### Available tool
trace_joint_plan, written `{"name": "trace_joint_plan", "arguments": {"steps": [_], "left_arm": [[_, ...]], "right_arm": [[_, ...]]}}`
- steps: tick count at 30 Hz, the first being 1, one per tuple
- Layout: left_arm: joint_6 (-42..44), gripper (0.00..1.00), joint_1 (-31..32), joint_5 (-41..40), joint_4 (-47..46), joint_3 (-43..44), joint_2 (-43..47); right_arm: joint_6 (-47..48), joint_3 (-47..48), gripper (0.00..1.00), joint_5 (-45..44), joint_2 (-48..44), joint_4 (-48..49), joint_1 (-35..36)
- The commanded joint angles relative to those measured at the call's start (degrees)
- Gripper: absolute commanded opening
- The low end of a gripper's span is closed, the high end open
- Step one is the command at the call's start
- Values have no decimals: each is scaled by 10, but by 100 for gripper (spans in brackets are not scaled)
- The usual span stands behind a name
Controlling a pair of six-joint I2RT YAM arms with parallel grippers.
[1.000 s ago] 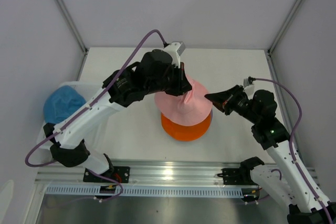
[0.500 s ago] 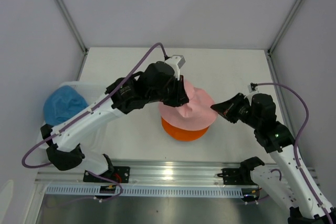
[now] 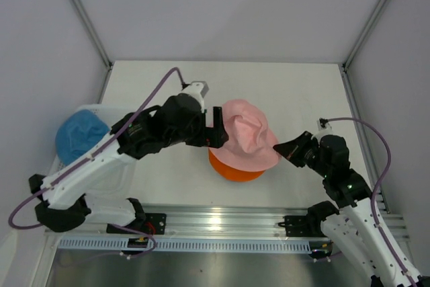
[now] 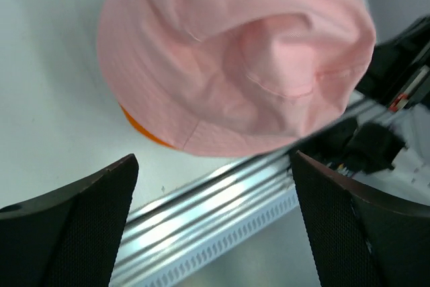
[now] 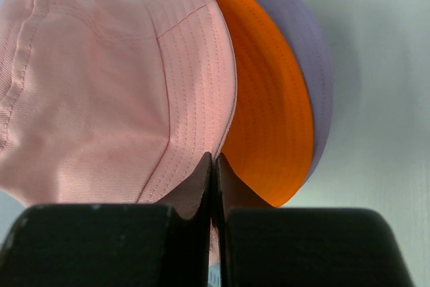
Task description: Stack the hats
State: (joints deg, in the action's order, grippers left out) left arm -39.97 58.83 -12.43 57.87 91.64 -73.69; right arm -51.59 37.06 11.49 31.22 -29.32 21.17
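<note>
The pink hat [image 3: 245, 132] lies crumpled on the orange hat [image 3: 234, 170] at the table's middle. In the right wrist view the orange hat [image 5: 269, 92] rests on the lavender hat [image 5: 306, 38], with the pink hat [image 5: 101, 92] on top. My left gripper [image 3: 218, 129] stands open just left of the pink hat [image 4: 235, 65], holding nothing; its fingers [image 4: 80, 220] are spread wide. My right gripper [image 3: 278, 147] is shut at the pink brim's right edge, and its tips [image 5: 213, 160] pinch that brim. The blue hat [image 3: 80, 132] sits in the basket at far left.
The white mesh basket [image 3: 107, 109] stands at the table's left edge. An aluminium rail [image 3: 215, 220] with both arm bases runs along the near edge. Enclosure walls and posts close in the back and sides.
My left gripper has opened, let go of the pink hat's crown and drawn back to the left. The hat has settled onto the orange one. My right gripper has shifted toward the near right.
</note>
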Motion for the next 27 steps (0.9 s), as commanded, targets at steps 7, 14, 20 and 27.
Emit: {"name": "trace_joint_plan", "arguments": {"steps": [7, 14, 20, 27], "left_arm": [[-139, 98, -181, 143, -347, -416, 288], [-231, 89, -228, 206, -524, -537, 269], [-298, 81, -229, 217, -637, -578, 218], [-321, 57, -229, 229, -682, -589, 188]], "right_arm": [[50, -83, 0, -6, -32, 87, 1], [75, -111, 0, -23, -61, 113, 2], [73, -110, 0, -25, -60, 120, 2], [74, -105, 0, -28, -56, 116, 2]]}}
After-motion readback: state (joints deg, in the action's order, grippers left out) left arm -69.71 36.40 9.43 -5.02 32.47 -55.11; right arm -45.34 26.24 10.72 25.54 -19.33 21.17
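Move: The left hand, open and empty, goes for the left brim of the pink hat, whose middle lies about 5 cm ahead, 9 cm to the right and 9 cm below. The orange hat sits under it, some 5 cm ahead, 7 cm right and 14 cm below that hand. The right hand already pinches the pink hat's right brim, the hat's middle about 3 cm ahead and 10 cm left, roughly level. Left hand loops left then right, 11 cm down, 5 forward, half-closing around pink brim; right sinks, still pinching. ##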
